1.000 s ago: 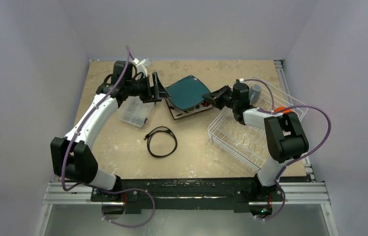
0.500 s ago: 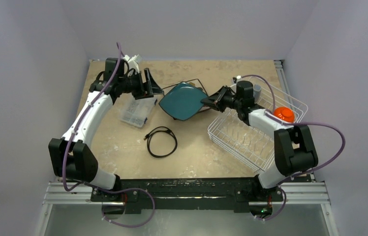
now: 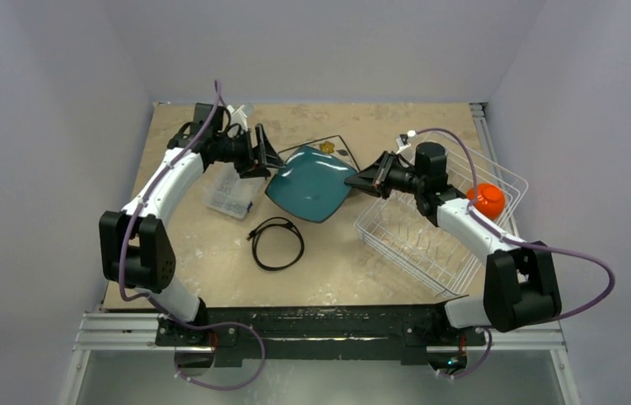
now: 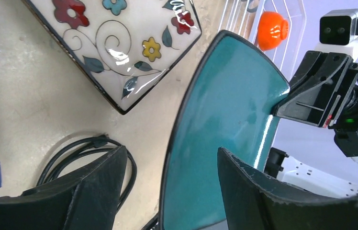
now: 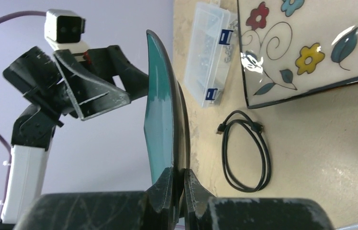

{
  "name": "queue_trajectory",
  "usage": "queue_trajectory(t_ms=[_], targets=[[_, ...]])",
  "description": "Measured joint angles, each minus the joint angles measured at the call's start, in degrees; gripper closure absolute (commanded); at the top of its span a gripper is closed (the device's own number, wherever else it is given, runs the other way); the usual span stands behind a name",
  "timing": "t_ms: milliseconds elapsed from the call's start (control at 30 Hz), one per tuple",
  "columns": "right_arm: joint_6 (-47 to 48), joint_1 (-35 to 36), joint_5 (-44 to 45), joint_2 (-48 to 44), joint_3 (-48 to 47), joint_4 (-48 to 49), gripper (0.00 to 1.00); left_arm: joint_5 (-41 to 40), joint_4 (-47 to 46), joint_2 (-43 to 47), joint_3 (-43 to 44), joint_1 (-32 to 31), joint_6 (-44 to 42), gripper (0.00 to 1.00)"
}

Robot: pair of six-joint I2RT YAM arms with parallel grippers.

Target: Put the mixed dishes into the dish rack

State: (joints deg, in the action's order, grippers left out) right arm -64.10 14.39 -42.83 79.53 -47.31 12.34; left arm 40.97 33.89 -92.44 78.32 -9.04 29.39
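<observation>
The dark teal squarish plate [image 3: 308, 184] hangs tilted above the table, with my right gripper [image 3: 361, 179] shut on its right corner. The right wrist view shows its rim [image 5: 160, 110] pinched between the closed fingers [image 5: 177, 171]. My left gripper [image 3: 261, 154] stands open at the plate's upper left edge. In the left wrist view the plate [image 4: 220, 110] rises between the spread fingers [image 4: 170, 149], and I see no grip. The square patterned plate [image 3: 329, 148] lies flat behind it [image 4: 119, 43]. The orange bowl [image 3: 488, 200] sits in the white dish rack [image 3: 413, 245].
A clear plastic compartment box [image 3: 229, 192] lies left of the teal plate, under the left arm. A black coiled cable [image 3: 277, 243] lies on the table in front of the plate [image 5: 246, 151]. The rack stands along the table's right edge.
The right gripper has lifted the teal plate off the patterned plate and brought it nearer and tilted. The left gripper stayed open by the plate's left edge. The right arm has risen.
</observation>
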Motion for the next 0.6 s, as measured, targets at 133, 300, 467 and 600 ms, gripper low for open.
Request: queue_trajectory(t_ms=[133,300,467,600], targets=[[0.26,-0.07,-0.9,-1.73,0.04,-0.57,1.0,2.99,-0.59,-1.66,0.0,-0.63,0.57,0.37],[0.7,-0.24,-2.03,-2.86,0.28,-0.59,1.0,7.76,-2.64,-3.72,-0.07,-2.89,2.47,0.45],[1.22,-0.72,-2.8,-3.1,1.75,-0.76,1.0,12.24,-6.93,-3.78,-0.59,-4.28,4.85,0.61],[1.57,-1.73,-3.28,-3.26,2.51,-0.72,1.0,13.9,-9.7,-3.78,-1.66,-4.26,6.67,0.83]])
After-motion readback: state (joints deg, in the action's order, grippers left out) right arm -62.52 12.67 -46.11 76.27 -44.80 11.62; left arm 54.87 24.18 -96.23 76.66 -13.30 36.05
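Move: The teal plate hangs from the right gripper by its right corner; its middle is about 9 cm to the left gripper's right, 4 cm back and 2 cm lower. On the table some 10 cm below that hand, the floral plate lies 6 cm ahead and 11 cm right, the black cable 15 cm back. From the right hand, the teal plate's middle is about 11 cm left and 1 cm back, the dish rack 25 cm right and 2 cm back. Bring the left gripper right about 5 cm and back some 2 cm onto the teal plate's left edge, dipping slightly and then lifting, while you turn the wrist clockwise and roll its left side down, both 10 degrees or so. Close the fingers about halfway once they straddle the rim. Keep the right gripper pinched on the far corner, easing it back a centimetre or two. ##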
